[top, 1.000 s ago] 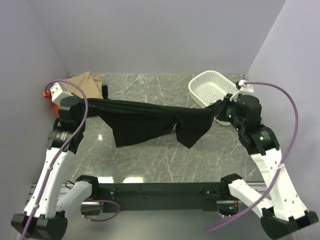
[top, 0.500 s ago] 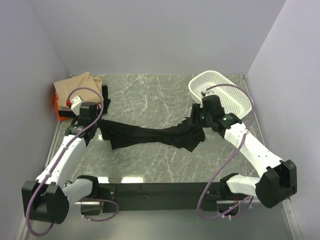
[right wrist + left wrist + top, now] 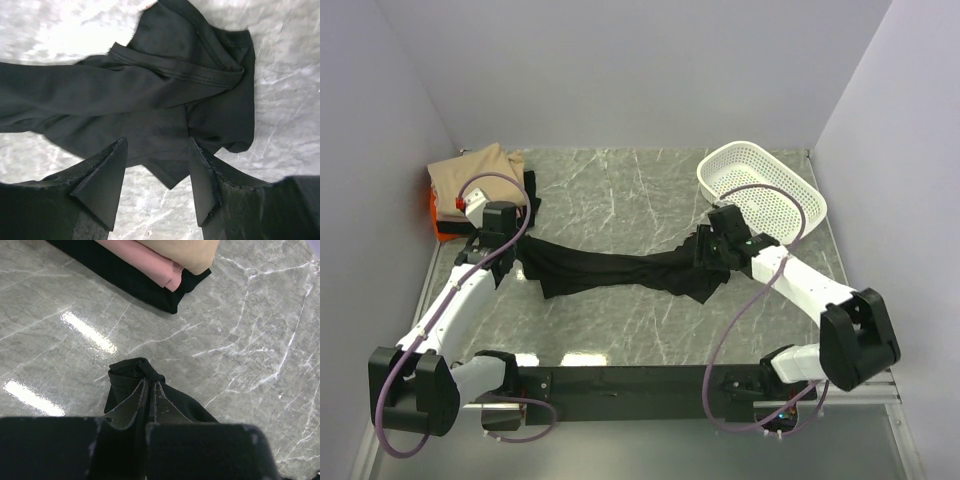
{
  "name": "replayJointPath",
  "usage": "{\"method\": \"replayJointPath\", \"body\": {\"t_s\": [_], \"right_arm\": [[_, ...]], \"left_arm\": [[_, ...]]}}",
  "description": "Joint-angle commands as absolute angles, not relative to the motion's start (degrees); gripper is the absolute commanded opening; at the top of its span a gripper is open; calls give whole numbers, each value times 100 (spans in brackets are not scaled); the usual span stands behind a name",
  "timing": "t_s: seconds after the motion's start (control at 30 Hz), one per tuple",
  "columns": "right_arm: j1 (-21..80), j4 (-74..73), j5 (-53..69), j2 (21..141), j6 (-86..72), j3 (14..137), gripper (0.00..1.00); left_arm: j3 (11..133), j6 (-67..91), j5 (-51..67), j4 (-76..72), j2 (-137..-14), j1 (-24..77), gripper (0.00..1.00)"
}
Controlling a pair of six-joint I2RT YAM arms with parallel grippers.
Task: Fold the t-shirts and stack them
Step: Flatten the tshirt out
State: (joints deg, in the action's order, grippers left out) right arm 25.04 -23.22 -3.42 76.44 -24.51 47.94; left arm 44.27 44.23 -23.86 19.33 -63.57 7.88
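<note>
A black t-shirt (image 3: 620, 268) lies stretched and bunched across the marble table, running from left to right. My left gripper (image 3: 510, 243) is shut on its left end, and a pinch of black cloth (image 3: 135, 371) sticks out past the closed fingertips (image 3: 149, 385). My right gripper (image 3: 705, 250) hovers open just above the shirt's crumpled right end (image 3: 165, 85), nothing between its fingers. A stack of folded t-shirts (image 3: 480, 170), tan on top over pale pink (image 3: 150, 260) and black, sits at the back left.
A white perforated basket (image 3: 760, 185) stands at the back right, close behind my right arm. An orange item (image 3: 442, 218) lies at the left wall beside the stack. Grey walls close in on both sides.
The shirt, held taut in the air a second ago, has come down onto the table. My right gripper has opened and let go of its end. Both arms have dropped low.
</note>
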Motion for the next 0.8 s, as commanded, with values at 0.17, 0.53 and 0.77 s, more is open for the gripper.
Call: {"method": "replayJointPath", "body": {"t_s": [0.17,0.53,0.77], "right_arm": [[2355,-1819,-17,8226,-2566,4597,58],[2171,-1722,237,8587,-2602,4342,57],[2136,-1609,430,8534,-2602,4149,56]], "left_arm": [[4517,4316,-2347,1670,-6319,756,2],[4535,4307,-2303,1687,-6258,756,2],[4544,4307,-2329,1688,-6258,756,2]]}}
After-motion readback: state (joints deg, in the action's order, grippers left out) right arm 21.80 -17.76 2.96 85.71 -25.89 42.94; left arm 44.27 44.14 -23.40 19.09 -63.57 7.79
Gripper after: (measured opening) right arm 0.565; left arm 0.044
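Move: The bunched right end of the t-shirt lies straight below the right hand, about 7 cm down and perhaps 1 cm back. Its pointed corner sticks out about 8 cm back towards the base and equally low. The white basket sits about 13 cm ahead and 13 cm to the hand's right. From the left hand, that right end lies some 36 cm to the right, 5 cm back and 14 cm lower. The right fingertips come down onto the t-shirt's bunched right end, straddling a fold without pinching it. The hand sinks about 6.5 cm, easing back slightly towards the base and slowing to a near stop; the wrist tips about 10 degrees more steeply downward and the fingers stay a bit over half open. The left hand stays put, still gripping the raised left corner. ##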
